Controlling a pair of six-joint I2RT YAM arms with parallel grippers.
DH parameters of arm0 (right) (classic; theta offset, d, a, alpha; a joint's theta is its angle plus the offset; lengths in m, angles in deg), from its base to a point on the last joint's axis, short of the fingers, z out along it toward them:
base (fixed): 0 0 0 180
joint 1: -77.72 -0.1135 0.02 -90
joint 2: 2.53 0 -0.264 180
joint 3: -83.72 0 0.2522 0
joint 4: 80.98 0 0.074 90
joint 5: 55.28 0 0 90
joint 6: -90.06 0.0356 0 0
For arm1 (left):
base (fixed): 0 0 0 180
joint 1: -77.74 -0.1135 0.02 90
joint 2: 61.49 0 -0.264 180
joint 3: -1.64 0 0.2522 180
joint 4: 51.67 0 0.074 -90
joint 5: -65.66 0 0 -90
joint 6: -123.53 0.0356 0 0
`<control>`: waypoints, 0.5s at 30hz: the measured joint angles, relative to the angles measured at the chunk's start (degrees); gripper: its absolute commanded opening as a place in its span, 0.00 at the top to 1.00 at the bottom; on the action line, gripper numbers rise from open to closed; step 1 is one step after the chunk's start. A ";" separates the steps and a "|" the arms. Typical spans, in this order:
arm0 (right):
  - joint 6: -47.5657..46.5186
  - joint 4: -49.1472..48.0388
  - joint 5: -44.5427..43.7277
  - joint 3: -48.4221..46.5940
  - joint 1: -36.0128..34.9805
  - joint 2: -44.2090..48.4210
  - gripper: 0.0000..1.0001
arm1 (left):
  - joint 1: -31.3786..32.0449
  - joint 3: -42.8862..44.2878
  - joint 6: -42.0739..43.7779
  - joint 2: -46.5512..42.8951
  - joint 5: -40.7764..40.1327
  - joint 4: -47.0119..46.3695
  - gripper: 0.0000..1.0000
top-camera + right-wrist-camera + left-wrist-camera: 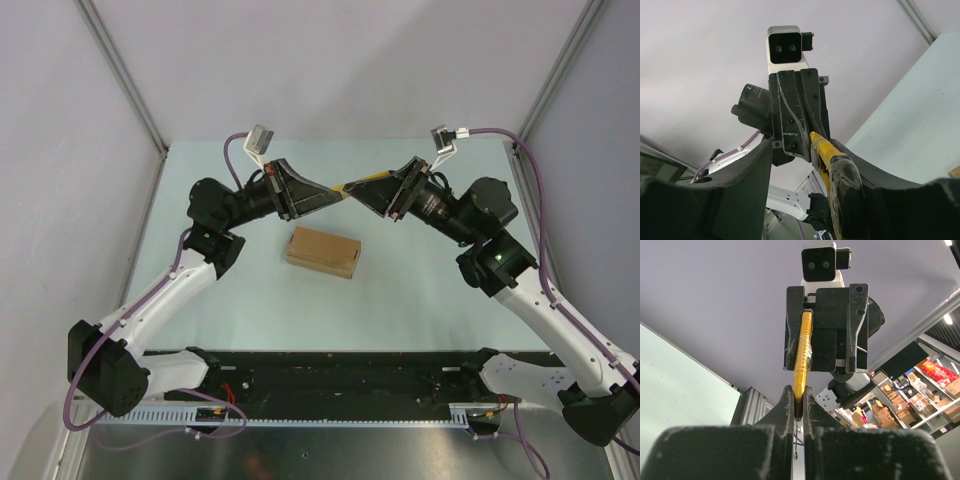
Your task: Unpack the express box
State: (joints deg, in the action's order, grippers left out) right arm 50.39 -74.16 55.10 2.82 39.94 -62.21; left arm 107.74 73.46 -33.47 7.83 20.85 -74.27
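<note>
The express box (322, 251), a flat brown carton with its lid down, lies on the pale table below the two raised grippers. A yellow-and-black utility knife (360, 185) hangs in the air between them. My left gripper (799, 401) is shut on one end of the knife (803, 352). My right gripper (802, 150) faces it, jaws apart. The knife (832, 167) rests against its right finger (865, 185), while a wide gap separates it from the left finger (747, 185). Both grippers are well above the box and touch nothing on it.
The pale green table (420, 290) is walled by white panels with metal posts (120, 70) at the back corners. The black rail (330, 365) with the arm bases runs along the near edge.
</note>
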 measured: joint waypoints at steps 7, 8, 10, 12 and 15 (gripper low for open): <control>-0.20 0.85 -0.48 0.00 0.02 -0.28 0.68 | 0.09 0.00 -0.04 0.04 0.26 -0.33 1.00; -0.24 0.85 -0.46 0.00 0.02 -0.42 0.71 | 0.11 0.00 -0.02 0.04 0.26 -0.42 1.00; -0.46 1.14 -0.57 0.00 0.02 -0.68 0.82 | 0.13 0.00 -0.02 0.04 0.37 -0.52 1.00; -0.52 1.31 -0.61 0.00 0.02 -0.98 0.97 | 0.22 0.00 -0.04 0.07 0.42 -0.59 1.00; -0.48 1.44 -0.46 0.00 0.13 -1.01 1.00 | 0.22 0.00 -0.44 0.07 0.46 -0.59 0.84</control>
State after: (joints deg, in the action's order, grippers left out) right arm 49.91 -72.72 54.64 2.82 40.07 -63.22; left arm 107.96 73.46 -33.91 7.90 21.31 -74.86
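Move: The yellow cutter knife is held up in the air between the two hands. The left fingers are shut on one end, so its middle lies about 5 cm to the left hand's right and 1 cm ahead. From the half-open right hand, the middle of the knife is some 1 cm ahead and 1 cm lower, level left to right. The express box lies on the table roughly 38 cm below, about 10 cm ahead of the right hand and 5 cm to its left. The knife's free end gets taken by the right hand, which sinks about 1 cm and edges slightly forward to bring it centrally between the fingers. Those fingers close from half open to nearly shut and pinch it from both sides, while the left hand stays in place and keeps its hold on the opposite end. ##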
